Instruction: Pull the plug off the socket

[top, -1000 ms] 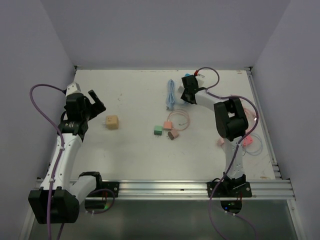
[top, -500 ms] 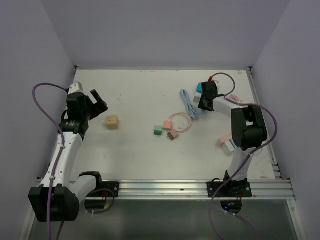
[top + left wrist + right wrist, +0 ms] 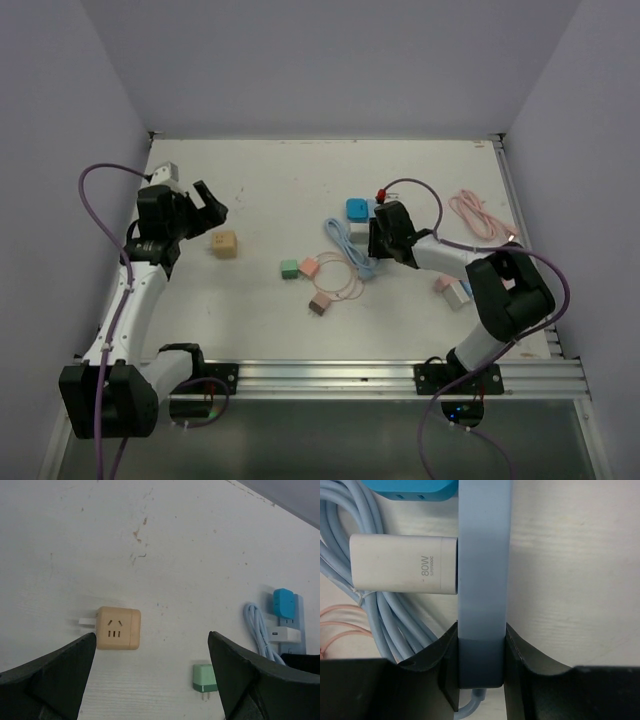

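Observation:
My right gripper [image 3: 481, 650] is shut on one end of a light blue socket strip [image 3: 484, 555] that lies on the table. A white plug [image 3: 402, 564] marked 80W is plugged into the strip's side, and a blue plug [image 3: 407, 487] sits beside it further along. In the top view the right gripper [image 3: 385, 235] is right of the blue plug [image 3: 356, 209] and the coiled blue cable [image 3: 345, 245]. My left gripper [image 3: 190, 205] hangs open over the left of the table, holding nothing. Its wrist view shows the strip [image 3: 298, 612] far to the right.
A tan cube socket [image 3: 118, 628] lies below the left gripper. A green plug [image 3: 290, 268], a pink plug [image 3: 309, 267] with a thin pink cable [image 3: 345, 282] and a brownish plug [image 3: 319, 303] lie mid-table. A pink cable coil [image 3: 480, 212] and small chargers [image 3: 452, 290] lie right.
The right gripper has dragged the strip, its plugs and the blue cable from the back of the table toward the middle. The small plugs shifted left. The left arm moved slightly back and right.

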Available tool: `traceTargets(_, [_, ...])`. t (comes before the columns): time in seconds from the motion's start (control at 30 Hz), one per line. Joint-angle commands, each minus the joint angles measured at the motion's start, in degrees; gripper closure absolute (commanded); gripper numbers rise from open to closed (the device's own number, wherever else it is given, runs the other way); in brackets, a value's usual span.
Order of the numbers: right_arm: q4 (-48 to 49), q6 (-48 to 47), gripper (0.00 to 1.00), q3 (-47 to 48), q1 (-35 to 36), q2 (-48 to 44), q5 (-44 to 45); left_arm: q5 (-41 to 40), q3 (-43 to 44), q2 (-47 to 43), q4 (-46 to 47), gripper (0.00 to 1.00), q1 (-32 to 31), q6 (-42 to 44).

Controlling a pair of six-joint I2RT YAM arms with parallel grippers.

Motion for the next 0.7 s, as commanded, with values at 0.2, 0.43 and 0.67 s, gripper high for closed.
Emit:
traceTargets(0.2, [11.2, 2.1, 1.0, -5.4, 3.7, -7.2, -5.7, 5.6, 0.0, 2.2, 4.5, 0.04, -6.8, 0.9])
traceTargets(0.43, [19.5, 1.8, 1.0, -9.2, 3.7, -12.9, -6.3, 6.6, -1.6, 3.1, 8.2, 0.04, -15.6, -8.7])
traceTargets(0.67, [26.1, 1.2, 1.0, -14.7, 3.5, -18.0, -7.3, 2.0, -1.2, 8.8, 16.0, 0.01, -26.7, -15.8])
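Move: The white charger, still plugged in the pale blue strip, lies about 35 cm to the left hand's right, 8 ahead and 14 below. The blue adapter on the strip is some 6 cm beyond it; the green plug is around 17 cm right of the left hand, 3 back and 18 below. From the right hand, already holding the strip's near end, the charger is roughly 6 cm ahead, 4 left and slightly higher, the blue adapter 11 ahead and 4 left. Sweeping right by about 15 cm over the table towards the white charger, the left hand turns clockwise some 20 degrees and rolls its left side down, fingers staying wide open and touching nothing. The right hand keeps its grip on the strip, draws it back and left a few centimetres, then lifts about 5 cm, tilting its fingertips upward and its left side up. ##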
